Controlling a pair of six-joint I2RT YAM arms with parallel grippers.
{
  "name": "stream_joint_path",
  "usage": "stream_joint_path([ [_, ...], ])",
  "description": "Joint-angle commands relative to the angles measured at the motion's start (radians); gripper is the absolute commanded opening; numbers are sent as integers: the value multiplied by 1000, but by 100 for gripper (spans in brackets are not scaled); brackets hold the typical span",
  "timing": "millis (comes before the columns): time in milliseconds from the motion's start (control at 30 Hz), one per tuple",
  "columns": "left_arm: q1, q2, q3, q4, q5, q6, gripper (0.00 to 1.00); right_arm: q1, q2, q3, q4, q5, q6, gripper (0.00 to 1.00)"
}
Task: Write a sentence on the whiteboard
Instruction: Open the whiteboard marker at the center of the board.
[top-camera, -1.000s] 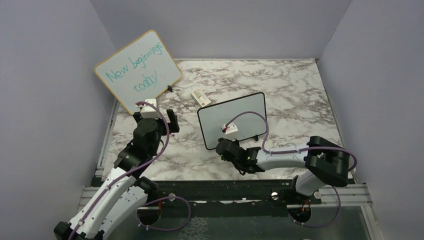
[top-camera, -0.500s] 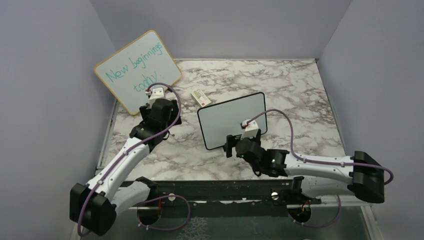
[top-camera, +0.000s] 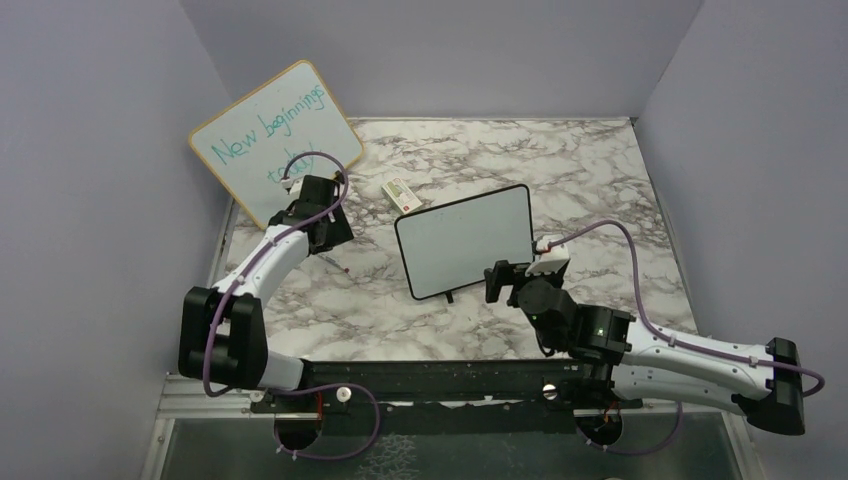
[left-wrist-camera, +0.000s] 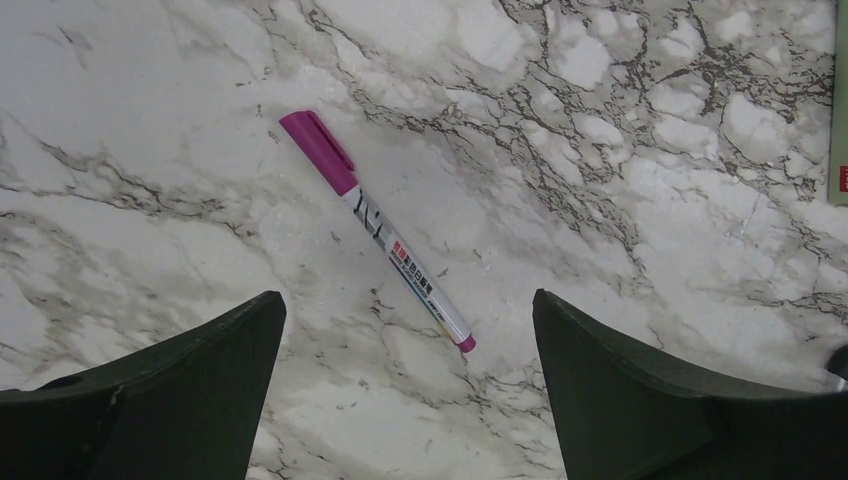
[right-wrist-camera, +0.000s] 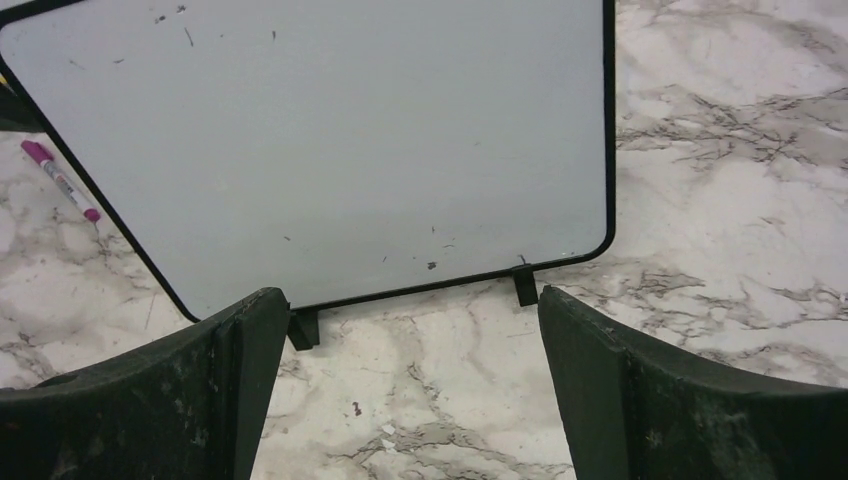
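Observation:
The whiteboard (top-camera: 465, 240) stands tilted on two small black feet at mid-table, also filling the right wrist view (right-wrist-camera: 330, 150). No sentence shows on it; its face is bare except for a few dark specks. A capped pink marker (left-wrist-camera: 385, 235) lies flat on the marble to the board's left (top-camera: 333, 262), seen too at the left edge of the right wrist view (right-wrist-camera: 62, 180). My left gripper (left-wrist-camera: 407, 295) hovers open just above the marker's near end (top-camera: 322, 230). My right gripper (right-wrist-camera: 410, 292) is open and empty, just in front of the board's lower right edge (top-camera: 505, 280).
A larger wood-framed board (top-camera: 270, 140) with teal writing leans in the back left corner, close behind my left wrist. A small white box (top-camera: 398, 192) lies behind the whiteboard. Purple walls close in the table on three sides.
My right gripper has opened and slid right along the whiteboard's lower edge. My left arm has turned and come down, bringing its open gripper over the marker.

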Motion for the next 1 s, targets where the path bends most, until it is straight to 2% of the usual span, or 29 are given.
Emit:
stream_joint_path([
  [0, 25, 80, 57, -28, 67, -71, 89, 5, -50, -16, -48, 98, -45, 100],
  [100, 39, 136, 87, -32, 73, -108, 79, 5, -66, -12, -59, 110, -56, 100],
  [200, 47, 175, 99, -34, 65, -132, 76, 5, -74, -14, -65, 128, -59, 100],
  [300, 56, 203, 99, -34, 63, -149, 69, 5, -80, -16, -61, 135, -73, 100],
  [567, 74, 257, 101, -33, 22, -167, 61, 5, -87, -28, -18, 162, -130, 100],
  [967, 98, 350, 122, -9, 41, -207, 45, 5, -58, -39, 100, 163, -254, 98],
])
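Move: The marker lies on the table about 8 cm below the open left hand, some 2 cm ahead and 2 cm to its left, cap end far and left. From the left hand, the small box is about 18 cm ahead and 17 cm right, also 8 cm down; the blank whiteboard's middle is roughly 31 cm right, 5 cm ahead and 4 cm lower. From the right hand, the marker is about 41 cm left, 12 cm ahead and 17 cm down. The left hand sinks some 7 cm towards the marker, fingers half closing; the right drifts 3 cm right. ##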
